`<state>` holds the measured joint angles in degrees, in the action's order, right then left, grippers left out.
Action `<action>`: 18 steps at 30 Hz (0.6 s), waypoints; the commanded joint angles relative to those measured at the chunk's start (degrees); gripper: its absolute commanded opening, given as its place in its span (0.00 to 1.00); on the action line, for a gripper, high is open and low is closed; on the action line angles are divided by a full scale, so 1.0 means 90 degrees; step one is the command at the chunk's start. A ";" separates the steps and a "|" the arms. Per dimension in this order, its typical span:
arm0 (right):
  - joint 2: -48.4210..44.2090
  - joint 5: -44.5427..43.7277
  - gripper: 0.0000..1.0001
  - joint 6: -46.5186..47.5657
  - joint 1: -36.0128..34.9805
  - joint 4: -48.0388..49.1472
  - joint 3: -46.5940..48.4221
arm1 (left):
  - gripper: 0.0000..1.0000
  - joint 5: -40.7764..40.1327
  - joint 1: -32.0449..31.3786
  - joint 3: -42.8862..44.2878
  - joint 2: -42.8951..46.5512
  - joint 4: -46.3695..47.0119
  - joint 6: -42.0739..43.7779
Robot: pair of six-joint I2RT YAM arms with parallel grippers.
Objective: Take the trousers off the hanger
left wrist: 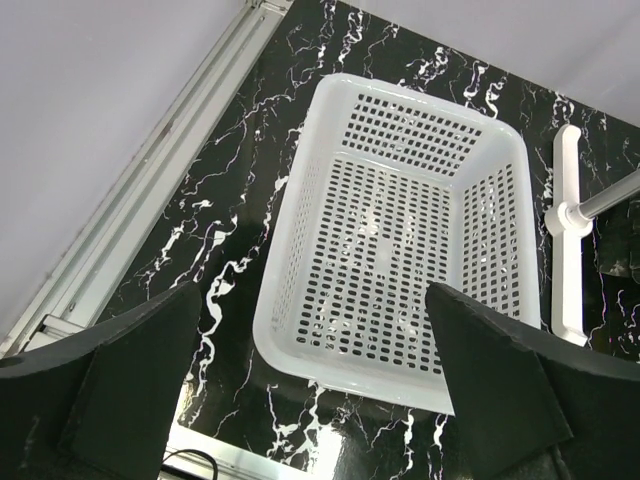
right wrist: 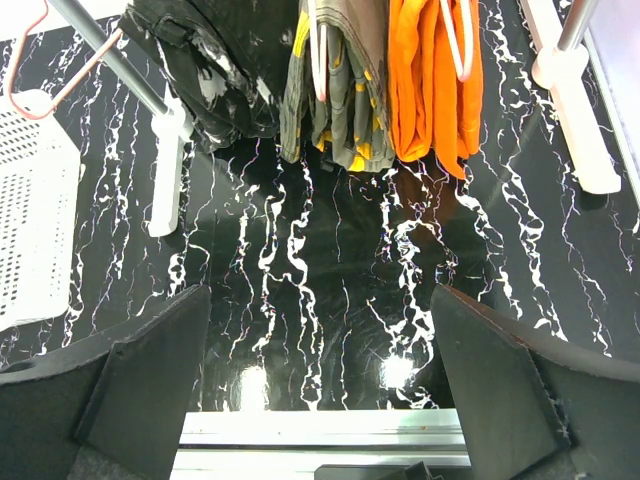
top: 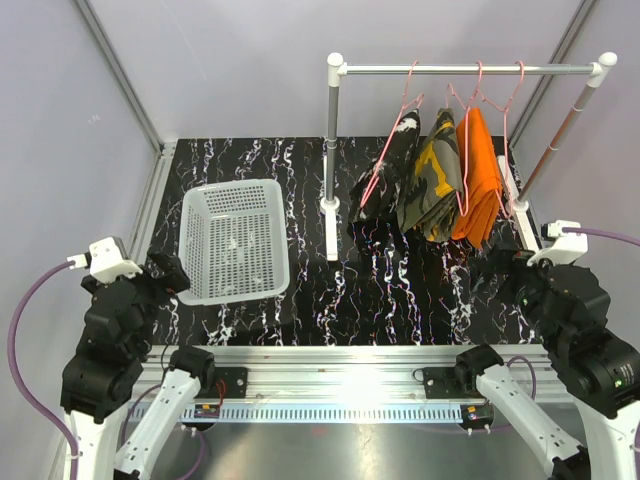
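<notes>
Three trousers hang folded on pink wire hangers (top: 410,100) from a rail (top: 470,69) at the back right: black ones (top: 385,185), camouflage ones (top: 435,180) and orange ones (top: 478,180). The right wrist view shows their lower halves: black (right wrist: 215,70), camouflage (right wrist: 335,90), orange (right wrist: 430,80). My right gripper (top: 510,272) (right wrist: 320,300) is open and holds nothing, high over the table in front of the orange pair and well short of it. Over at the table's left, my left gripper (top: 165,272) (left wrist: 312,300) is open too, just before a basket's near rim.
A white perforated basket (top: 232,186) (left wrist: 330,375) stands left of centre, with nothing in it. The rack's left post (top: 333,150) rises from a white foot (top: 331,230) beside the basket. Its right post (top: 560,130) stands near the right wall. A metal frame rail (top: 350,355) runs along the near edge.
</notes>
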<state>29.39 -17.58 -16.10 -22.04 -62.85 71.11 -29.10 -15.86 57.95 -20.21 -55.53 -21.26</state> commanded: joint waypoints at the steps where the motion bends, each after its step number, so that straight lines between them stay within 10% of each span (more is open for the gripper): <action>1: 0.0153 -0.0069 1.00 0.0050 -0.0051 0.0410 0.0116 | 0.99 0.0080 -0.0025 -0.0043 0.0067 0.0398 -0.0021; 13: 0.1957 0.3327 0.99 -0.0691 -0.0041 0.2635 0.1130 | 0.99 0.0070 -0.0025 -0.0785 0.0458 0.1082 -0.0197; 18: 0.3549 0.3322 0.99 -0.0896 -0.0041 0.2833 0.2039 | 0.99 0.0011 -0.0016 -0.0785 0.0399 0.0975 -0.0255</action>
<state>55.40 8.69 -21.54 -22.13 -42.63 84.79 -28.56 -15.86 50.87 -16.69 -49.84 -22.55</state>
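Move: The black camouflage trousers, leftmost on the rail, hang about 20 cm ahead of the right hand and some 13 cm to its left, roughly level with it. The green camouflage pair hangs about 20 cm ahead and only 2 cm left, the orange pair equally far out and 8 cm right. The rack's left post stands 20 cm ahead and 25 cm left. From the left hand, the black trousers lie some 20 cm ahead and 45 cm right. Towards the black trousers and their pink hanger the right hand sweeps, gathering speed, some 13 cm left while also reaching forward and climbing, nearly 10 cm each. On the way it swings about 25 degrees counter-clockwise and rolls its left side up, fingers staying wide open and free of the hanger. The empty left hand sinks about 2 cm, easing slightly forward. ##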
